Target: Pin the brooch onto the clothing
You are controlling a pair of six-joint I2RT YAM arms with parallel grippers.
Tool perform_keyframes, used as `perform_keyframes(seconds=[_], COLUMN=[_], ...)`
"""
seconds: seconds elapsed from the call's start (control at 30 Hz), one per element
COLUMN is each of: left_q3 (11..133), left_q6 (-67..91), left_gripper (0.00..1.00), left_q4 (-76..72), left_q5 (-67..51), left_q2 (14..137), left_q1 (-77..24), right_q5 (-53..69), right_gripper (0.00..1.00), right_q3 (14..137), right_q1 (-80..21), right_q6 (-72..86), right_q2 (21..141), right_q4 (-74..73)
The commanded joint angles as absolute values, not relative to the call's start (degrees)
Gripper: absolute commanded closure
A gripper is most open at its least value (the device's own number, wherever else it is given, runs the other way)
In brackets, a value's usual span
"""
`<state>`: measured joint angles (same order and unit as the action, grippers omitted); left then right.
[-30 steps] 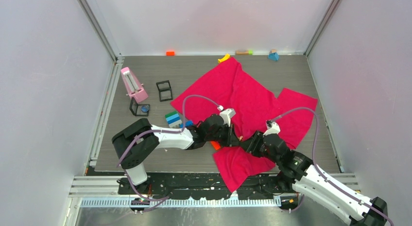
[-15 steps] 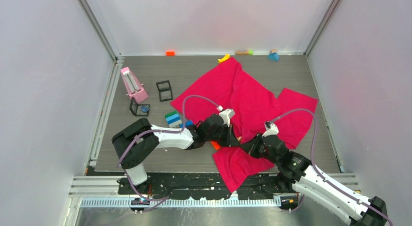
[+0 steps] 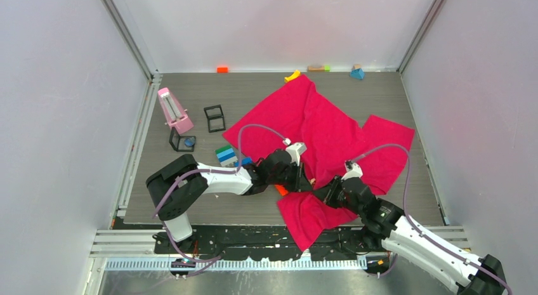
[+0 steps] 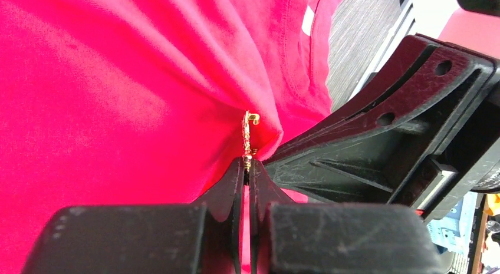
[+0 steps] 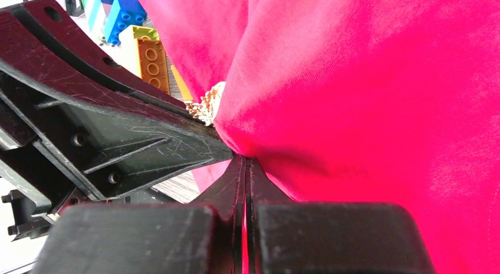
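The clothing, a crimson T-shirt, lies spread over the middle and right of the table. Both grippers meet at its near fold. My left gripper is shut on the brooch, whose thin golden edge with a small hook stands against the red fabric. The white neck label shows above. My right gripper is shut on a bunched pinch of the clothing, right beside the left fingers. The brooch peeks out between those fingers and the fabric. From above, the left gripper and right gripper nearly touch.
Stacked toy blocks stand just behind the left arm, and an orange piece lies under it. A pink metronome-like thing and black wire cubes stand at the left. Small toys line the back wall.
My right gripper has shut on a fold of the clothing and moved slightly down. The left gripper has kept its hold and place.
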<state>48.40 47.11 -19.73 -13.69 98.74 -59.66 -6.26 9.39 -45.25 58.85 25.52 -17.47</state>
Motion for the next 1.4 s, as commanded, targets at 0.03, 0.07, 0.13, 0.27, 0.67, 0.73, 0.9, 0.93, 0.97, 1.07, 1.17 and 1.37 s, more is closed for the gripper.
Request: perform_keyframes(seconds=[0.03, 0.07, 0.13, 0.27, 0.67, 0.73, 0.9, 0.93, 0.97, 1.07, 1.17, 1.37], left_q3=[49.0, 49.0, 49.0, 49.0, 49.0, 49.0, 48.8, 48.9, 49.1, 49.9, 50.1, 51.1], left_q6=[46.0, 45.9, 45.9, 46.1, 45.6, 45.2, 44.3, 44.2, 44.1, 43.8, 44.2, 44.6], left_gripper=[1.0, 1.0, 1.0, 1.0, 1.0, 1.0, 1.0, 1.0, 1.0, 1.0, 1.0, 1.0], left_q4=[-28.7, -28.8, -29.4, -30.3, -26.1, -24.2, -20.5, -19.9, -19.3, -17.7, -17.3, -16.6], left_q5=[-17.7, -17.9, -18.4, -19.6, -18.4, -18.2, -19.9, -20.7, -21.7, -25.4, -29.4, -35.1], left_q2=[95.4, 95.3, 95.5, 96.0, 96.0, 95.7, 95.7, 95.9, 96.1, 97.3, 98.6, 100.8], left_q1=[-59.9, -59.9, -59.9, -59.9, -59.7, -59.3, -57.4, -57.0, -56.7, -55.8, -54.9, -53.7], right_q5=[-5.6, -5.4, -5.1, -4.9, -5.9, -6.9, -9.6, -10.2, -10.5, -11.8, -12.4, -13.1], right_gripper=[0.99, 0.99, 0.99, 0.99, 0.91, 0.82, 0.57, 0.53, 0.49, 0.43, 0.4, 0.27], right_q3=[8.5, 8.4, 8.3, 8.3, 12.2, 14.0, 18.8, 19.4, 20.4, 22.2, 24.5, 27.0], right_q1=[-45.5, -45.6, -45.5, -45.5, -45.6, -45.5, -45.5, -45.5, -45.6, -45.5, -45.5, -45.5], right_q6=[59.5, 59.6, 59.6, 59.6, 57.7, 56.8, 54.8, 54.1, 53.8, 52.3, 51.0, 44.7], right_q2=[28.4, 28.8, 29.8, 31.7, 29.6, 27.8, 23.8, 23.4, 22.8, 22.0, 22.0, 24.5], right_q4=[-15.5, -15.3, -14.5, -12.2, -18.5, -21.9, -30.1, -31.0, -32.3, -34.0, -34.0, -32.7])
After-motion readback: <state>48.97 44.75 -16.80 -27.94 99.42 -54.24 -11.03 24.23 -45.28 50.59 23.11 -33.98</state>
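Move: The left hand still grips the brooch, with the clothing's raised fold just off its tips, about 1 cm to the right, 1 cm back and 1 cm lower. On the table about 8 cm below that hand, the orange block lies some 9 cm left and level with it, the yellow brick about 17 cm left and 3 cm ahead. The right hand is already shut on the fold; from it the brooch is roughly 2 cm ahead, 1 cm left and 2 cm up. Still pinching the fold close under the brooch, the right hand draws it down about 2 cm, pauses, then opens to about two thirds and lets go, rising some 8 cm and backing off to the right. The left hand keeps its grip on the brooch, lifting about 1.5 cm and easing slightly right; then it carries the brooch left some 2.5 cm and down, turning slightly clockwise. ##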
